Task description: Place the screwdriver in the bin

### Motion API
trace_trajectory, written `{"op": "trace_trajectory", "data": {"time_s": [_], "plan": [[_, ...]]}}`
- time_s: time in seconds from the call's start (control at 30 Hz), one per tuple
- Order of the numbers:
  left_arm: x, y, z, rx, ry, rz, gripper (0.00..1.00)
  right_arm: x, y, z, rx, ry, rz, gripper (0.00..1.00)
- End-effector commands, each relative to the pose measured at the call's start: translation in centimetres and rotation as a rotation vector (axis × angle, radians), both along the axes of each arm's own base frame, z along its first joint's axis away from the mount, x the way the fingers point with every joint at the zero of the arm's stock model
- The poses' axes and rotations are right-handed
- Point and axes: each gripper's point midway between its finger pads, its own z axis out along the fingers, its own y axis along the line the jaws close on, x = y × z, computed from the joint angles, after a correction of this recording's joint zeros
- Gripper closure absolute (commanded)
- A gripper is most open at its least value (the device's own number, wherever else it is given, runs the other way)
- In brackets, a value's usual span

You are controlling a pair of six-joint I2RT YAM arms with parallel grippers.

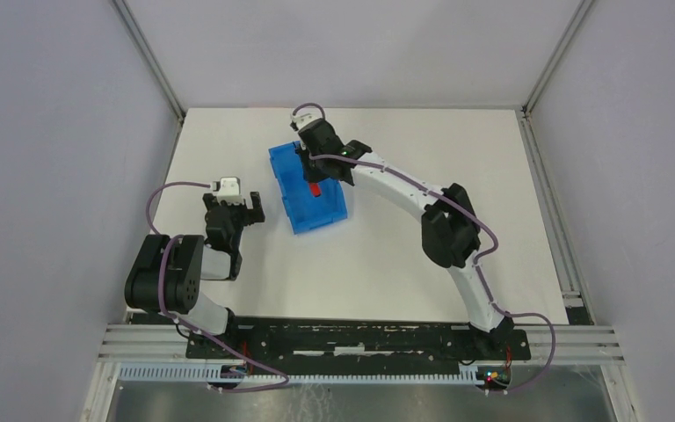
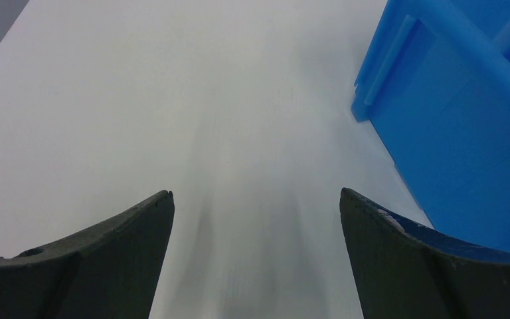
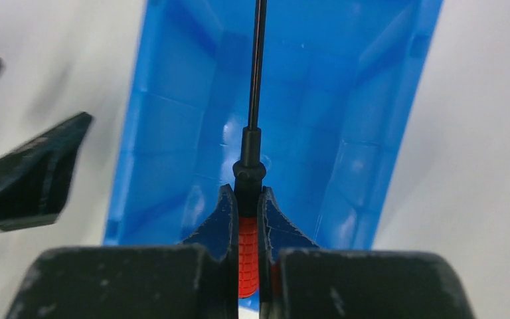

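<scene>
The bright blue bin stands on the white table near the middle back. My right gripper hangs over the bin's inside and is shut on the screwdriver. In the right wrist view the red handle is clamped between the fingers, and the thin black shaft points out over the bin's floor. My left gripper is open and empty, low over the table left of the bin. In the left wrist view its gripper spans bare table, with the bin's outer wall at the right.
The white table is fenced by grey walls and aluminium posts at the back corners. A metal rail runs along the near edge at the arm bases. The left gripper's fingers show at the left of the right wrist view.
</scene>
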Motion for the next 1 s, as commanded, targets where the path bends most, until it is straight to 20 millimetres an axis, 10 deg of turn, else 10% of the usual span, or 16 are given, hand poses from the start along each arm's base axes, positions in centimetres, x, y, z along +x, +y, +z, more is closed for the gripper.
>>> {"op": "trace_trajectory", "data": {"time_s": [0.0, 0.3, 0.53, 0.77, 0.97], "plan": [[0.4, -0.1, 1.5, -0.032, -0.053, -0.003, 0.0, 0.9, 1.3, -3.0, -0.046, -0.029, -0.003, 1.0], [0.4, -0.1, 1.5, -0.032, -0.054, -0.003, 0.0, -0.5, 1.0, -10.7, -0.165, 0.026, -0.031, 0.92], [0.4, -0.1, 1.5, -0.032, -0.054, -0.002, 0.0, -0.2, 0.8, -12.0, -0.177, 0.026, -0.079, 0.69], [0.4, -0.1, 1.5, -0.032, -0.053, -0.002, 0.0, 0.2, 1.7, -7.2, -0.101, -0.024, -0.074, 0.62], [0.4, -0.1, 1.5, -0.032, -0.054, -0.003, 0.0, -0.3, 2.5, 2.3, 0.029, -0.151, 0.003, 0.41]]}}
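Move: The right hand holds the screwdriver over the bin, with the screwdriver's middle about 2 cm ahead and 1 cm left of the grip. The bin's middle is roughly 2 cm ahead, 2 cm left and 11 cm below; the idle left gripper stands some 22 cm left, 2 cm back and 9 cm lower. From the left hand, the bin's middle lies about 20 cm right, 4 cm ahead and 2 cm lower. Still pinching the screwdriver near the top of its handle, the right hand sinks fast into the bin, about 12 cm, drifting slightly back while the fingers tip some 10 degrees steeper. Near the bottom it slows, opens from nearly shut to about half and lets the screwdriver go, then starts back up by roughly 2 cm. ##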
